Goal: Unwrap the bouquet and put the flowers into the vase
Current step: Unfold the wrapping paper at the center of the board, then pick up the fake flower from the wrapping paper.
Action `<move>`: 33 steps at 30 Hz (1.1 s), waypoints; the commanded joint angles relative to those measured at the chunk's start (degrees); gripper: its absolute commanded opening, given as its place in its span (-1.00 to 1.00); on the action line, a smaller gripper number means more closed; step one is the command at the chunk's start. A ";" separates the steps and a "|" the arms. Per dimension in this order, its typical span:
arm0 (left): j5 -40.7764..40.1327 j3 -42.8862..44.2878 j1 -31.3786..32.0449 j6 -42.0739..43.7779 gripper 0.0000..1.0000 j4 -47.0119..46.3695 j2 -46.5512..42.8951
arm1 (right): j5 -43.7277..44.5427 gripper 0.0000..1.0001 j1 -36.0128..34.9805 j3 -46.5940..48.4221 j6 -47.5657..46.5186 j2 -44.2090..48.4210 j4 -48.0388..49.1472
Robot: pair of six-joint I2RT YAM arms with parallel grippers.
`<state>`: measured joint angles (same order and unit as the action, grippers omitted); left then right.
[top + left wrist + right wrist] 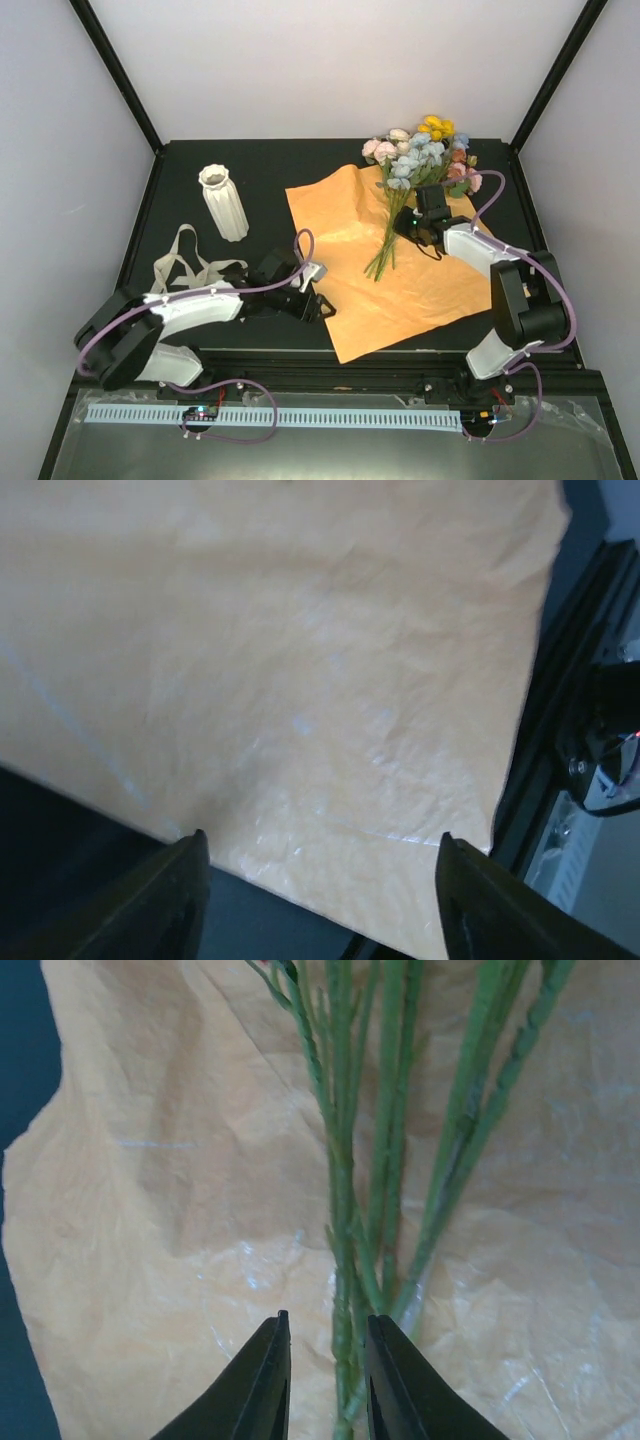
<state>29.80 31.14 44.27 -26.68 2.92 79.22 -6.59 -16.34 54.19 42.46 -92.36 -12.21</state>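
The bouquet is unwrapped: its orange paper [345, 290] lies spread flat on the black table. The flowers [420, 155] rest on the paper's far right, their green stems [385, 250] pointing toward me. My right gripper [402, 226] straddles the stems [345, 1160]; its jaws stand narrow with a stem between them and a gap left of it [328, 1317]. My left gripper [325, 305] sits low at the paper's left edge [300, 660], open and holding nothing [320, 837]. The ribbed off-white vase [224, 203] stands upright at the far left.
A cream ribbon [185, 265] lies loose on the table in front of the vase, beside my left arm. The paper's near corner [350, 352] overhangs the table's front rail [560, 730].
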 commanded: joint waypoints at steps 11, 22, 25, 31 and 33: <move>-15.45 18.38 -0.58 12.26 0.98 20.36 -13.32 | 10.05 -0.48 0.19 5.50 -1.91 -4.36 -1.23; -25.57 24.00 -0.68 22.44 0.98 36.78 -19.13 | 12.68 -0.44 1.54 10.72 1.96 -11.53 -2.29; -27.64 22.42 -0.66 22.72 0.98 36.38 -20.46 | 14.80 -0.43 1.73 11.42 2.26 -12.27 -2.99; -28.33 19.20 -0.67 22.46 0.98 31.42 -25.11 | 14.90 -0.43 1.97 11.81 2.68 -13.73 -2.73; -28.76 18.94 -0.72 22.63 0.98 30.58 -26.17 | 14.38 -0.45 2.08 11.75 2.53 -14.11 -2.13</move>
<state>2.87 50.28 43.92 -5.28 36.36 55.77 6.11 -14.68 64.53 44.10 -105.47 -14.85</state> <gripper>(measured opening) 0.989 0.284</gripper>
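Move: The left hand, empty, hovers over the wrapping paper's left edge: the paper's middle lies about 16 cm ahead, 18 cm right and 5 cm below. Its near corner is 12 cm back and 3 cm right, the vase 24 cm ahead and 24 cm left. From the right hand, the flower stems lie some 4 cm ahead, 1 cm right and 6 cm below, the blue flowers roughly 19 cm ahead and 4 cm right. Towards the upper stems, the right hand slides about 5 cm forward and 4 cm right, sinking 3 cm late on and turning slightly clockwise, its narrow finger gap coming close over them. The left hand climbs away from the paper's edge by some 15 cm, going forward, then swinging left; its fingers spread fully and tilt about 30 degrees forward. ##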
